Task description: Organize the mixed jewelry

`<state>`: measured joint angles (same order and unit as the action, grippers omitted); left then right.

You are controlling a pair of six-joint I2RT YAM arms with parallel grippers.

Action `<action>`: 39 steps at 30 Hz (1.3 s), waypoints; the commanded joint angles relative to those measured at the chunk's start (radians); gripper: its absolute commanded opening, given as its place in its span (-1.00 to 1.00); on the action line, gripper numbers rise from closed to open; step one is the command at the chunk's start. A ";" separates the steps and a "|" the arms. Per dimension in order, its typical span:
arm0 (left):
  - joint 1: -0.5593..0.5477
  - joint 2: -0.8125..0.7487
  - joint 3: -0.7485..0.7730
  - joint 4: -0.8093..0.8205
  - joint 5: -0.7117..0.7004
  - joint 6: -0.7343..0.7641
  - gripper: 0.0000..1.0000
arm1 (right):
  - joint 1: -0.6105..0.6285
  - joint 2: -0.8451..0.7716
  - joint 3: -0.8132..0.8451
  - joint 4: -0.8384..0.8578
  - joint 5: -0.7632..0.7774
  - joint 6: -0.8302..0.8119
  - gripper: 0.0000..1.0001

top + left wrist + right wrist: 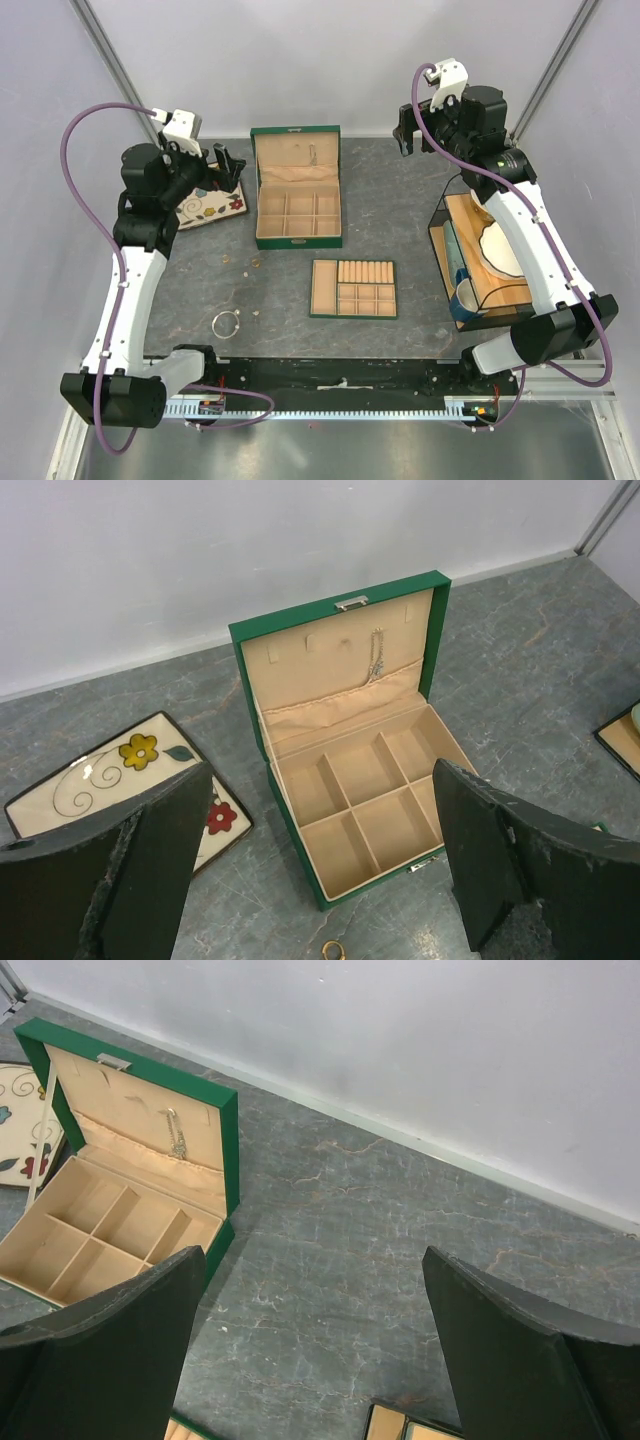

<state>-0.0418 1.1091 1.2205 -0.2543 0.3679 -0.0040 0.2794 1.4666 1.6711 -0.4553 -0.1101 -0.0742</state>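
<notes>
A thin silvery-white bangle [227, 323] lies on the dark table at the near left. A tiny gold piece [255, 263] lies in front of the open green jewelry box [296, 190]; it shows as a small gold ring [331, 948] in the left wrist view. The box [350, 770] has empty tan compartments and a thin chain [377, 658] hanging in its lid. My left gripper [225, 170] is open and empty, raised left of the box. My right gripper [412, 135] is open and empty, high at the far right. Both show wide-apart jaws in the wrist views [322, 780] [314, 1260].
A flat tan divided tray [353, 289] with ring rolls lies in front of the box. A floral dish [210, 205] sits left of the box, under my left gripper. A dark-framed wooden rack [480, 260] holding dishes and cups stands at the right, beneath my right arm.
</notes>
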 commanded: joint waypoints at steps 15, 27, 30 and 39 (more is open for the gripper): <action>-0.006 -0.045 0.033 -0.178 0.020 0.241 0.98 | 0.003 -0.034 0.003 0.023 -0.030 0.001 0.96; -0.006 -0.163 -0.172 -0.689 -0.038 0.851 0.97 | 0.001 -0.012 -0.085 0.003 -0.085 -0.024 0.96; -0.006 -0.184 -0.263 -0.738 -0.041 0.961 0.92 | 0.001 -0.006 -0.114 0.003 -0.112 -0.021 0.96; -0.006 -0.184 -0.501 -0.708 -0.020 1.157 0.96 | 0.001 -0.017 -0.174 0.007 -0.128 -0.021 0.96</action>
<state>-0.0437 0.9264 0.7765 -0.9737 0.3378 0.9958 0.2794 1.4635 1.5120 -0.4728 -0.2111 -0.0860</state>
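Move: From the left hand the bracelet lies some 21 cm back towards the base, 4 cm left and about 33 cm down on the table. The gold earring beside it is 18 cm back and 3 cm right; the left gold ring is only about 4 cm back and 6 cm left, the right gold ring 5 cm back and 2 cm right. From the right hand the bracelet is roughly 27 cm back and 42 cm left, about 35 cm below. Towards the bracelet the empty left hand swoops down about 25 cm and back about 17, drifting left as well, slow to start, then quick. Its wrist rolls left side up while the fingers swing from nearly level to steeply downward; they stay wide open and touch nothing yet. The right hand, also open, sinks some 7 cm over the table beyond the tray, tipping about 10 degrees downward. ##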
